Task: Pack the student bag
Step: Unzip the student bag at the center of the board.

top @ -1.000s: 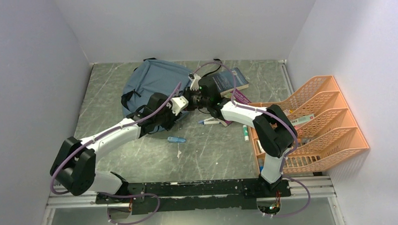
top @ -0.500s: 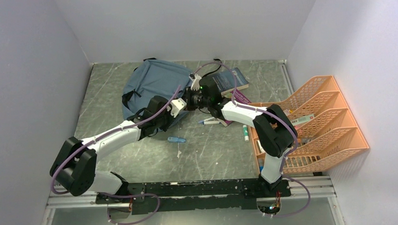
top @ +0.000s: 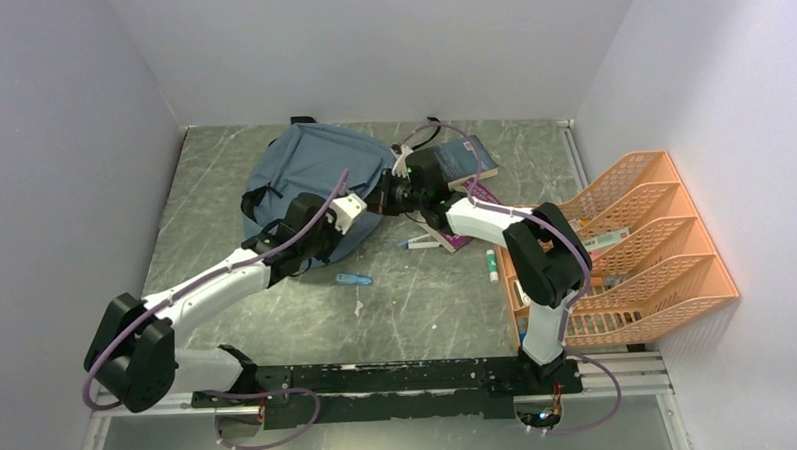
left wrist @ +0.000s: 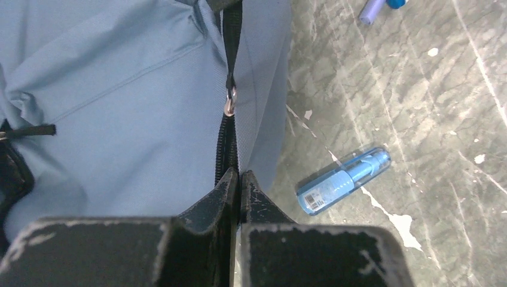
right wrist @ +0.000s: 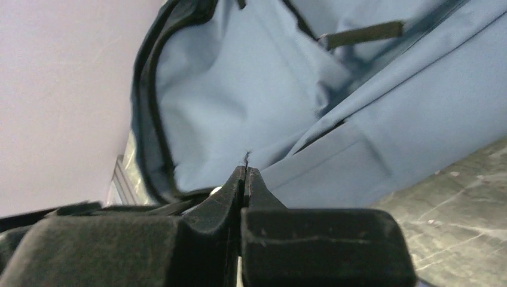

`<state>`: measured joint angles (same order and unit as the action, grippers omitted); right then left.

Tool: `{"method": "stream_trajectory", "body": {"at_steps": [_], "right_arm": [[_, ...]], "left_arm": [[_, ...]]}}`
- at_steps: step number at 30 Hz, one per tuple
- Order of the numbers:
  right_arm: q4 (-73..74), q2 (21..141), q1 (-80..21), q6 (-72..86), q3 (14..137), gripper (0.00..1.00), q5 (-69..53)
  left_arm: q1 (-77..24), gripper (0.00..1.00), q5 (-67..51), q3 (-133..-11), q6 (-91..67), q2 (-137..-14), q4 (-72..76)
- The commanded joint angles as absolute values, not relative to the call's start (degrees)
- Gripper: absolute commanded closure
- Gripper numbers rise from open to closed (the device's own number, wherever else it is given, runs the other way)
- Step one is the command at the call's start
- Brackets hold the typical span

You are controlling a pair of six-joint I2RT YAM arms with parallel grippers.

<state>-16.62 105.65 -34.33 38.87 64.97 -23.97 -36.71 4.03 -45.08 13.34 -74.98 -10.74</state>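
The student bag [top: 313,173], soft grey-blue with black zippers, lies at the back left of the table. My left gripper [top: 359,221] is at its lower right edge. In the left wrist view the jaws [left wrist: 239,176] are shut where the black zipper track [left wrist: 226,152] runs into them, just below the metal zipper pull [left wrist: 229,107]. My right gripper [top: 386,197] meets the bag's right side. In the right wrist view it [right wrist: 246,170] is shut on a thin bit of the bag [right wrist: 239,101], with a thread sticking out above the tips.
A small blue spray bottle [top: 353,280] [left wrist: 344,179] lies on the table just in front of the bag. A dark blue book [top: 462,158], a purple book [top: 471,197], pens [top: 420,244] and a glue stick [top: 492,266] lie to the right. An orange tray rack [top: 635,247] stands at the far right.
My left gripper has closed at the bag's zipper edge and the left arm has drawn back to the left. The right gripper moved right and back, stretching the bag's right side out.
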Motion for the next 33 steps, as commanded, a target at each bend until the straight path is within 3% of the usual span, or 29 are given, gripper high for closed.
{"method": "stream_trajectory", "body": {"at_steps": [1, 16, 24, 27, 28, 29, 30, 33], "right_arm": [[-14.38, 109.59, -32.58, 39.33, 68.93, 1.00, -19.73], [-7.06, 120.38, -28.77, 36.88, 81.69, 1.00, -9.80], [-10.63, 118.59, -27.99, 35.51, 80.10, 1.00, -14.40], [-14.14, 116.12, -28.03, 35.25, 77.23, 0.98, -16.96], [-15.17, 115.05, -28.04, 35.20, 76.01, 0.93, -17.31], [-15.79, 114.19, -28.04, 34.99, 75.16, 0.87, -17.69], [-15.80, 113.37, -28.11, 34.37, 74.70, 0.81, -18.21], [-15.23, 110.65, -28.20, 32.04, 73.39, 0.59, -18.70]], "left_arm": [[-37.06, 0.95, 1.80, -44.02, 11.74, -70.76, -12.80], [-37.09, 0.95, 1.91, -42.19, 12.13, -66.81, -14.93], [-37.09, 0.93, 3.13, -42.83, 9.87, -67.28, -14.79], [-37.07, 0.61, 4.18, -43.78, 5.68, -67.78, -13.32], [-37.09, 0.51, 3.60, -44.10, 4.59, -67.49, -12.61], [-37.07, 0.17, 3.28, -44.24, 3.46, -66.99, -11.72], [-37.08, 0.05, 3.62, -44.29, 1.99, -66.32, -10.75], [-36.96, 0.02, 12.02, -44.46, -6.08, -64.00, -9.55]]}}
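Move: The right hand already grips the zip's pull tab. The bag's far right corner, where the tab is heading, lies about 15 cm ahead, 5 cm right and 9 cm below. The slider trails some 4 cm back and 3 cm left of this hand. The grey-blue book is about 16 cm ahead and 21 cm right. The left hand already pinches the bag edge beside the zip; the slider is roughly 5 cm ahead and 6 cm right of it, the blue highlighter 8 cm right, 1 cm ahead and 9 cm below. Keep the pull tab pinched in the right gripper and drag it about 9 cm forward, sinking some 5 cm and easing right, along the bag's right side towards the far corner; then open around the tab while rising and backing slightly. With the left, keep hold of the bag edge, drawing it back 2 cm and up 1, then spread the fingers wide to let go. ##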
